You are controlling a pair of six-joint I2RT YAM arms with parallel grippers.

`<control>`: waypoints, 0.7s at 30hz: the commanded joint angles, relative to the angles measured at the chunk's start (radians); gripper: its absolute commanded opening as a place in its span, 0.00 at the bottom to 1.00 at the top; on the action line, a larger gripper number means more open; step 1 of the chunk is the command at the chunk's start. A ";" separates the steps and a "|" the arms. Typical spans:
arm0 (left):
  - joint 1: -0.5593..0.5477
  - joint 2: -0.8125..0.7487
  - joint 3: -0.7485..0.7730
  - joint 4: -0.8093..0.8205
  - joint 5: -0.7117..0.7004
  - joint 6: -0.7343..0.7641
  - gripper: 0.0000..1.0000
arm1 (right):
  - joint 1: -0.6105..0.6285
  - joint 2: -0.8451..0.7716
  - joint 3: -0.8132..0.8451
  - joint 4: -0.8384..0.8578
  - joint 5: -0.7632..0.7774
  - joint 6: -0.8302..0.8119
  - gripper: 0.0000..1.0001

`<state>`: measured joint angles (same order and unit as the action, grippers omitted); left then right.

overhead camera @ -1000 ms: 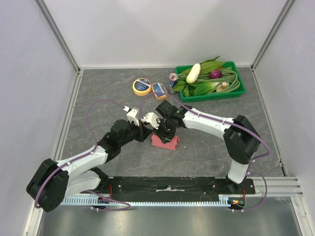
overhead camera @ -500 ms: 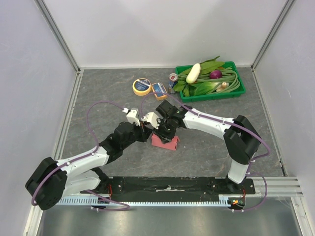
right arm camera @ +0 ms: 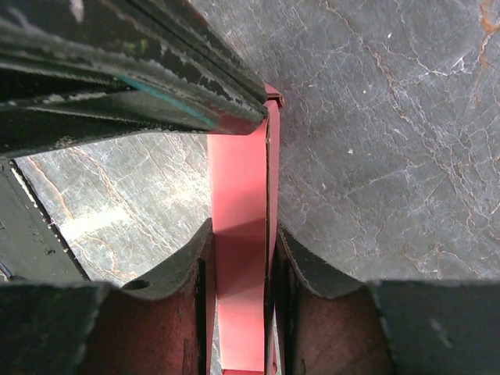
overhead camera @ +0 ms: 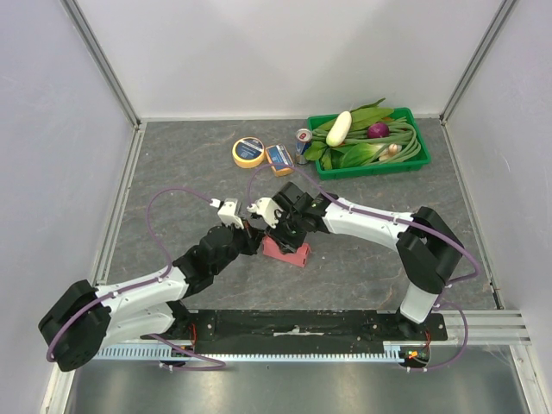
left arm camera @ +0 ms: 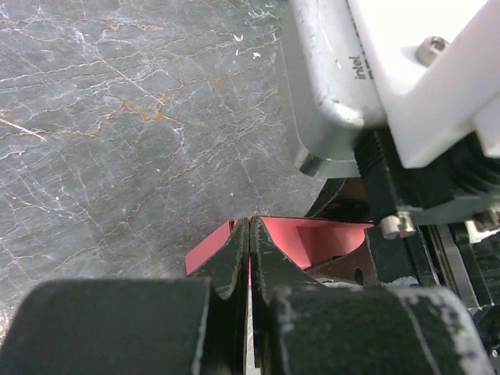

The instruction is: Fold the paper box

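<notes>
The paper box point(overhead camera: 291, 253) is a small shallow pink-red card box on the grey table, in the middle between the two arms. In the top view my left gripper point(overhead camera: 256, 235) meets it from the left and my right gripper point(overhead camera: 289, 233) comes down on it from above. The left wrist view shows the left gripper point(left arm camera: 249, 231) shut, a thin red edge of the box's point(left arm camera: 316, 238) wall pinched between its fingers. Seen from the right wrist, the right gripper point(right arm camera: 241, 234) is partly closed across a narrow folded side of the box point(right arm camera: 238, 168), both fingers pressed on the card.
At the back right stands a green tray point(overhead camera: 373, 169) with vegetables. A yellow tape roll point(overhead camera: 248, 151), a small blue-and-orange box point(overhead camera: 279, 158) and a can point(overhead camera: 304, 138) lie behind the arms. White walls close in the left, the right and the back.
My left gripper has shut on the box's wall. The left gripper has turned a little, and the box with the right gripper has shifted slightly toward the near edge.
</notes>
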<state>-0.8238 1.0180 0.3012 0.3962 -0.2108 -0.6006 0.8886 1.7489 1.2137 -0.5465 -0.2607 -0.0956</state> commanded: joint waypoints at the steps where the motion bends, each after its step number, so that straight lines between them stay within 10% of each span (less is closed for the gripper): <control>1: -0.026 -0.013 0.012 -0.020 -0.001 0.053 0.02 | 0.007 0.003 -0.020 0.089 0.020 0.019 0.32; 21: -0.029 -0.041 0.007 -0.066 -0.004 0.044 0.02 | 0.003 -0.178 -0.129 0.138 0.140 0.163 0.76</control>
<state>-0.8467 0.9886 0.3012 0.3565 -0.2253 -0.5716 0.8936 1.6104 1.0958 -0.4561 -0.1539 0.0448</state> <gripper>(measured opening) 0.025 0.763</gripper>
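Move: The paper box is still pinched across its length by the right hand, its middle practically at the hand point and about 1 cm lower. From that hand, the orange-and-blue pack lies some 26 cm ahead and 2 cm left, the tape roll roughly 29 cm ahead and 11 cm left, both about 1 cm lower. From the left hand, whose shut tips are at the box's left end, the box's middle is about 6 cm right, 3 cm back and 3 cm below. The right fingers let go of the paper box, opening to about twice their gap while the hand first dips about 1 cm. The hand then rises some 2.5 cm off the box, drawing 1 to 2 cm right and turning about 10 degrees clockwise. The left hand, fingers shut, keeps its tips on the box's left end almost in place. ##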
